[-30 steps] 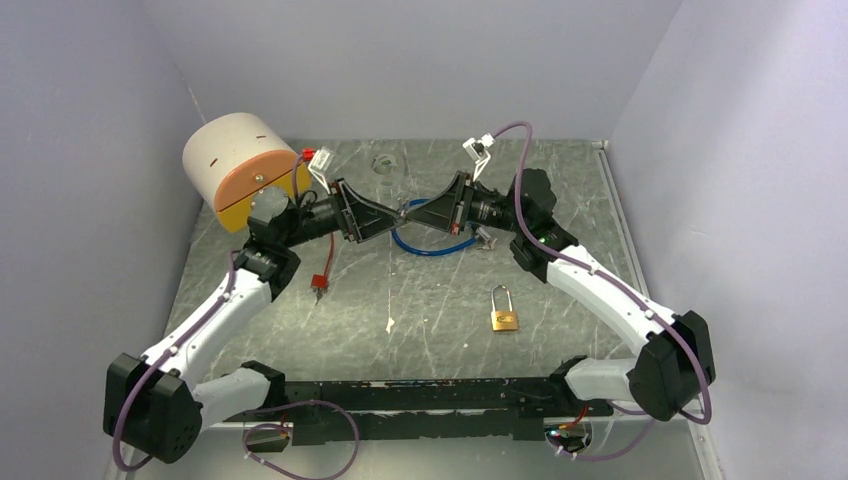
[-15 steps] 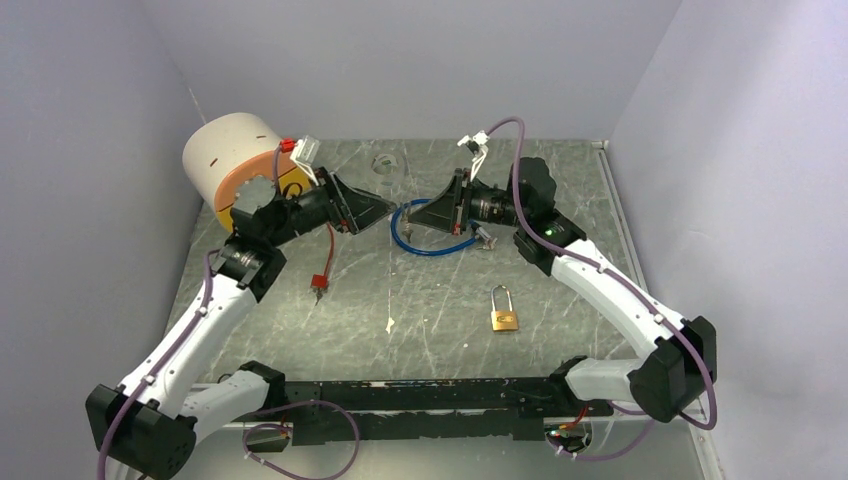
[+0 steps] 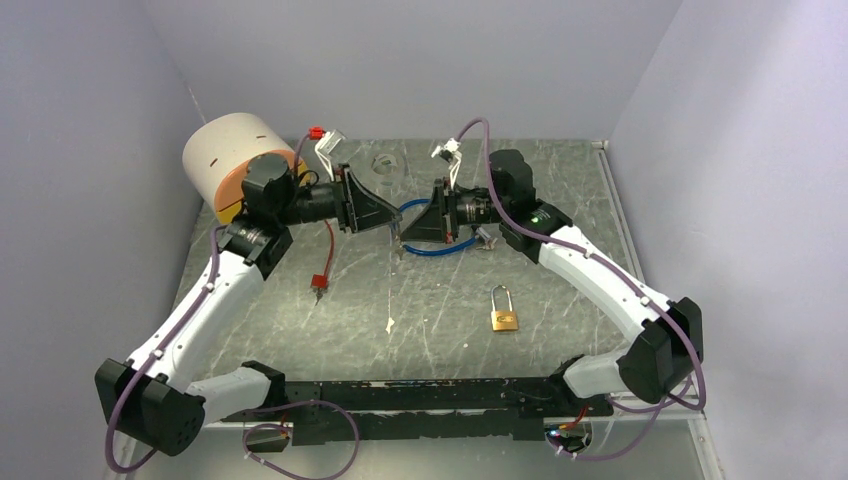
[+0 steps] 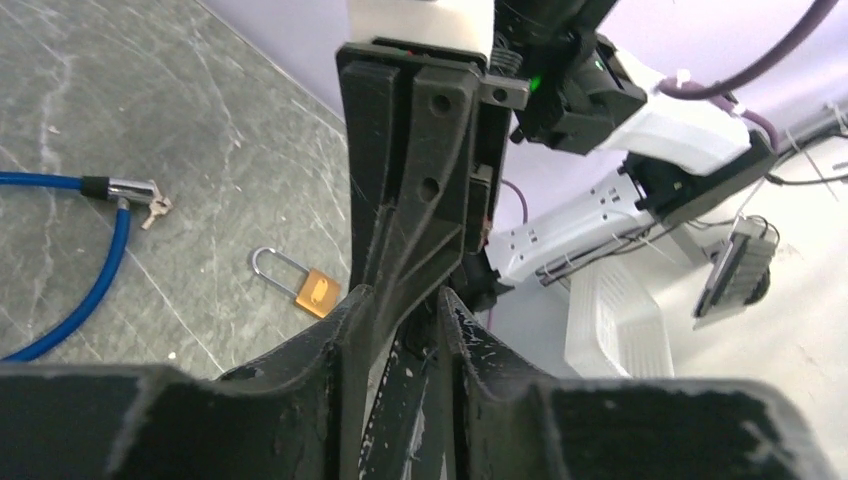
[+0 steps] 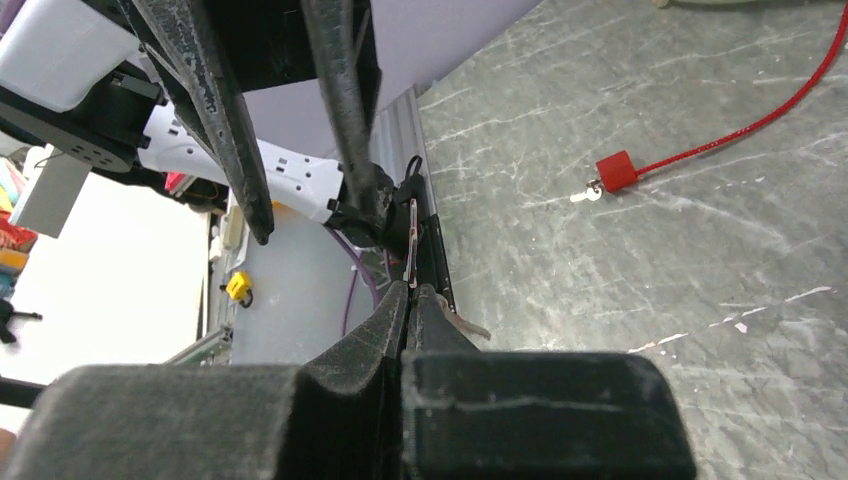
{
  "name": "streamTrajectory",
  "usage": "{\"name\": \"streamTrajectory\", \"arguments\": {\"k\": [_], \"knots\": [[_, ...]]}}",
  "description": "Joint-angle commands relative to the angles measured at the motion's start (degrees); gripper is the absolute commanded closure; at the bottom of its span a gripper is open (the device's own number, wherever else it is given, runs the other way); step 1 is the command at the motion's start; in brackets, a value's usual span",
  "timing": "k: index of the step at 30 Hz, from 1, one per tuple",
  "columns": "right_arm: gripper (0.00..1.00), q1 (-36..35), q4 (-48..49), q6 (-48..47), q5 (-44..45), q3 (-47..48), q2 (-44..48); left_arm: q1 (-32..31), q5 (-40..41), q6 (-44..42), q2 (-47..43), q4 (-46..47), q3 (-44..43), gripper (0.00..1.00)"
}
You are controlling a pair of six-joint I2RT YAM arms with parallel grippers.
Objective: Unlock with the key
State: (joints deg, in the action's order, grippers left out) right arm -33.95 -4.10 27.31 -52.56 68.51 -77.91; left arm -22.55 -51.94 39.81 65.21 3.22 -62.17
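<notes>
A brass padlock [image 3: 504, 320] lies flat on the table at centre right, also seen in the left wrist view [image 4: 315, 292]. My right gripper [image 3: 407, 231] hovers above the table's middle, shut on a thin silver key [image 5: 411, 245] that sticks out edge-on past its fingertips [image 5: 392, 312]. My left gripper [image 3: 396, 229] meets it tip to tip from the left. Its jaws [image 4: 400, 296] stand a little apart, with the right gripper's dark fingertips showing in the gap. Whether the left pads touch the key is hidden.
A blue cable lock [image 3: 435, 248] with small keys lies under the two grippers. A red cable lock [image 3: 320, 282] lies left of centre. A white and orange cylinder [image 3: 235, 165] stands at the back left. A white scrap [image 3: 389, 324] lies near the front.
The left gripper drew back and widened, then came forward again to the right gripper with narrower jaws. The right gripper shifted toward the front and lower, still holding the key.
</notes>
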Motion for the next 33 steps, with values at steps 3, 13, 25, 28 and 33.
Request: {"name": "streamTrajectory", "arguments": {"k": [3, 13, 25, 28, 33], "knots": [[1.00, -0.1, -1.0, -2.7, -2.9, 3.2, 0.4, -0.1, -6.8, -7.4, -0.5, -8.6, -2.4, 0.67], [1.00, -0.6, -3.7, -4.9, -4.6, 4.6, -1.0, -0.1, -4.0, -9.7, 1.1, -10.9, -3.0, 0.51], [1.00, -1.3, -5.5, -6.5, -2.0, 5.3, -1.8, -0.1, 2.5, -14.0, 2.8, -18.6, -5.7, 0.50], [1.00, -1.3, -5.7, -6.8, 0.0, 5.4, -1.9, -0.1, 4.0, -14.7, 2.9, -20.3, -6.5, 0.46], [1.00, -1.3, -5.9, -7.0, -0.7, 6.0, -2.7, -0.1, 3.8, -16.4, 3.4, -22.4, -6.9, 0.42]]}}
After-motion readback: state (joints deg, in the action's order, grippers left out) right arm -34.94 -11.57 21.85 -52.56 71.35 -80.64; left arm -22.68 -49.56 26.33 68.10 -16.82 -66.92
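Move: Just below the left fingertips, roughly 5 cm down, 2 cm back and 1 cm to the right, is the key pinched in the right hand. From the left hand, the brass padlock lies about 19 cm right, 5 cm back and 35 cm down; at that same depth, the blue cable's loop is 11 cm ahead and 5 cm right. From the right hand, the key is some 2 cm left, level fore and aft, 1 cm down. Sinking about 4.5 cm towards the key, the left hand first eases back a little, then forward again, spreading its half-closed fingers wider and rolling its left side up some 10 degrees. The right hand stays shut on the key and sinks too, by about 2 cm, so the left fingers catch up and come to straddle the key without closing. ##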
